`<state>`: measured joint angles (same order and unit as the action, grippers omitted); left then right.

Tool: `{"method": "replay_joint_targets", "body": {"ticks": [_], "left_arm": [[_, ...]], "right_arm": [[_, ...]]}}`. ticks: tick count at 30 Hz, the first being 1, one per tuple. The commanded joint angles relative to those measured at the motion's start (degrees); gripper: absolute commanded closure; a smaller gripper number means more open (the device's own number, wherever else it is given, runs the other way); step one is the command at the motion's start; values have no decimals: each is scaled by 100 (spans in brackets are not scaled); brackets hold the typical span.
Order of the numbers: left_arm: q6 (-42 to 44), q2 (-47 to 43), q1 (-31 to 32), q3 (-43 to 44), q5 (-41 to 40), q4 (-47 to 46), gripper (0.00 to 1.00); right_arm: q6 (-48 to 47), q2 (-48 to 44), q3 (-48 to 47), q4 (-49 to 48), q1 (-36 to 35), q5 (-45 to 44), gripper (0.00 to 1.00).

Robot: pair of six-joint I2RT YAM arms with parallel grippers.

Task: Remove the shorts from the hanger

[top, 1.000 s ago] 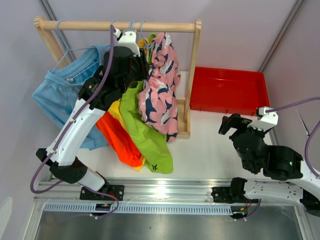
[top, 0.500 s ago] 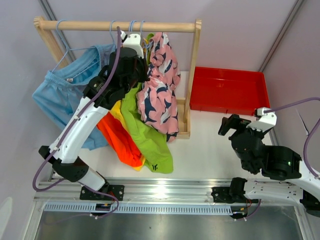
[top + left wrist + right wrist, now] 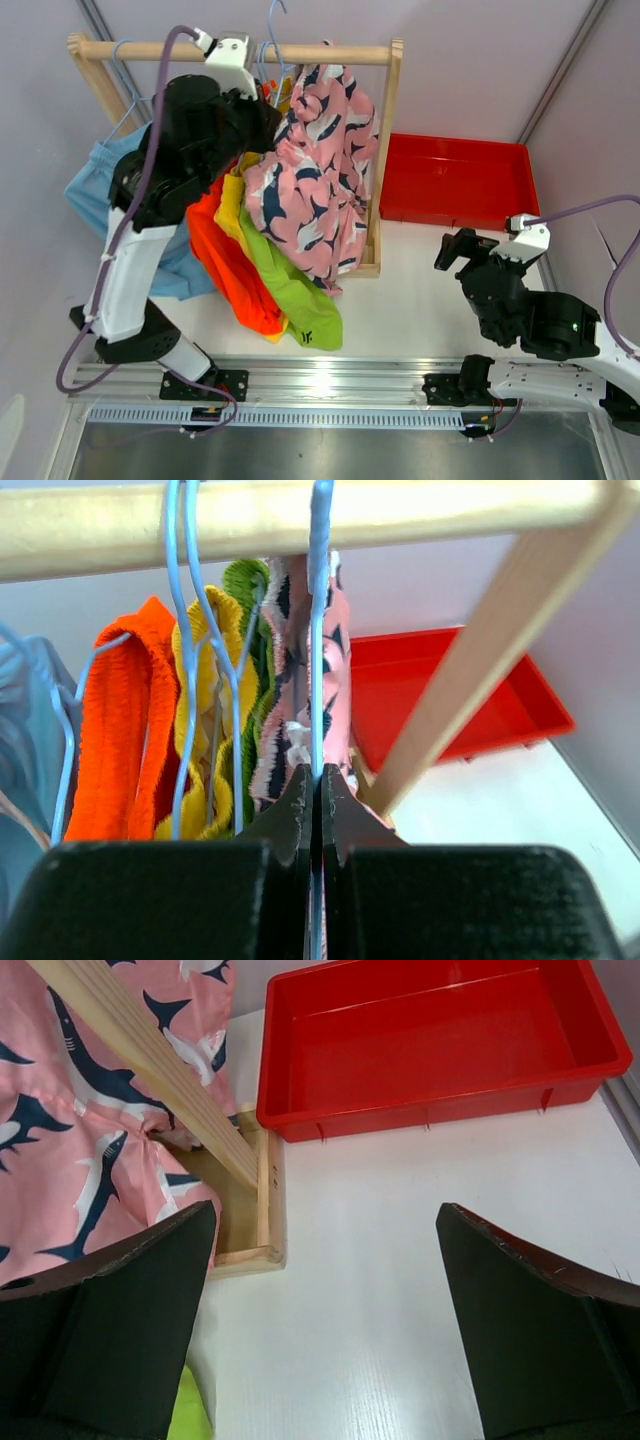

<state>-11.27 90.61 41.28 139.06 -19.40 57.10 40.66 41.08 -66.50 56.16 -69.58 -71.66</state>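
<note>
Several shorts hang from the wooden rail on thin blue wire hangers: light blue, orange-red, yellow, lime green and pink with a navy pattern. My left gripper is up at the rail, shut on the blue hanger wire just in front of the pink shorts. That hanger's hook pokes above the rail. My right gripper hovers low over the white table, right of the rack. It is wide open and holds nothing.
A red tray sits at the back right, behind the right gripper. The rack's slanted upright and its wooden base frame stand between the shorts and the tray. Purple walls close in on both sides.
My left gripper closed on the hanger wire and rose to the rail. The pink shorts were drawn up and leftward, spreading over the green ones. The right arm barely moved.
</note>
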Motion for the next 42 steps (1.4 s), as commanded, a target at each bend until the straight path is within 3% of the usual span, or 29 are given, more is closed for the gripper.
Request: {"method": "replay_joint_targets", "body": {"ticks": [1,3,4,7,11,17,22,36,42], "left_arm": [[257,-770,-6,-221,848,-402,100],[265,-1105,20,-739,1374,-209,100],[292,-1603,29,-1515,1551,-191,100],[327,-2440,56,-2695,2535,-366,100],[309,-3530,82,-3587,3223,-245,100],[231,-3918,82,-3491,3529,109,100],[72,-4235,82,-3421,3882,47,100],[-86,-4640,109,-3526,4093,-24,100],[-165,-4649,109,-3562,4383,-173,100]], "right_arm": [[-295,32,-30,-447,24,-94,1],[-915,-12,-39,-859,24,125,1],[-1224,-99,-21,-1096,24,265,1],[-2403,-284,154,-2115,24,1178,1],[-3213,-294,120,-2908,24,2521,1],[-3838,830,-784,-2804,15,3596,1],[-4040,1525,-1076,-3102,-108,3527,1],[-4330,1359,-900,-4025,-205,3105,1],[-4418,1700,-742,-4587,-74,3746,1]]}}
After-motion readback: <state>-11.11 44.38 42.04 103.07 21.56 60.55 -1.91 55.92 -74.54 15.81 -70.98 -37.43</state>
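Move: In front of the bar, the left hand already grips the near end of the pink shorts' hanger, its hook lifted; the open space before the rack lies about 26 cm back, 6 cm left and 3 cm lower. The bar is some 12 cm ahead and 8 cm higher, straight on; the green shorts hang 12 cm ahead, 15 cm lower, level sideways. From the right hand, the pink shorts are roughly 12 cm ahead, 25 cm left, near its height; the red tray is 25 cm ahead, 4 cm right, 25 cm below. Pulling the hanger back from the bar, the left hand draws it some 26 cm, fast then easing, drifting left and turning about 40 degrees clockwise, fingers still shut on it. The right hand, wide open, swings 18 cm left to the pink shorts and rises 10 cm, turning nearly 40 degrees counter-clockwise and tipping up, until its fingers stand at the cloth around the hanger's free end. ##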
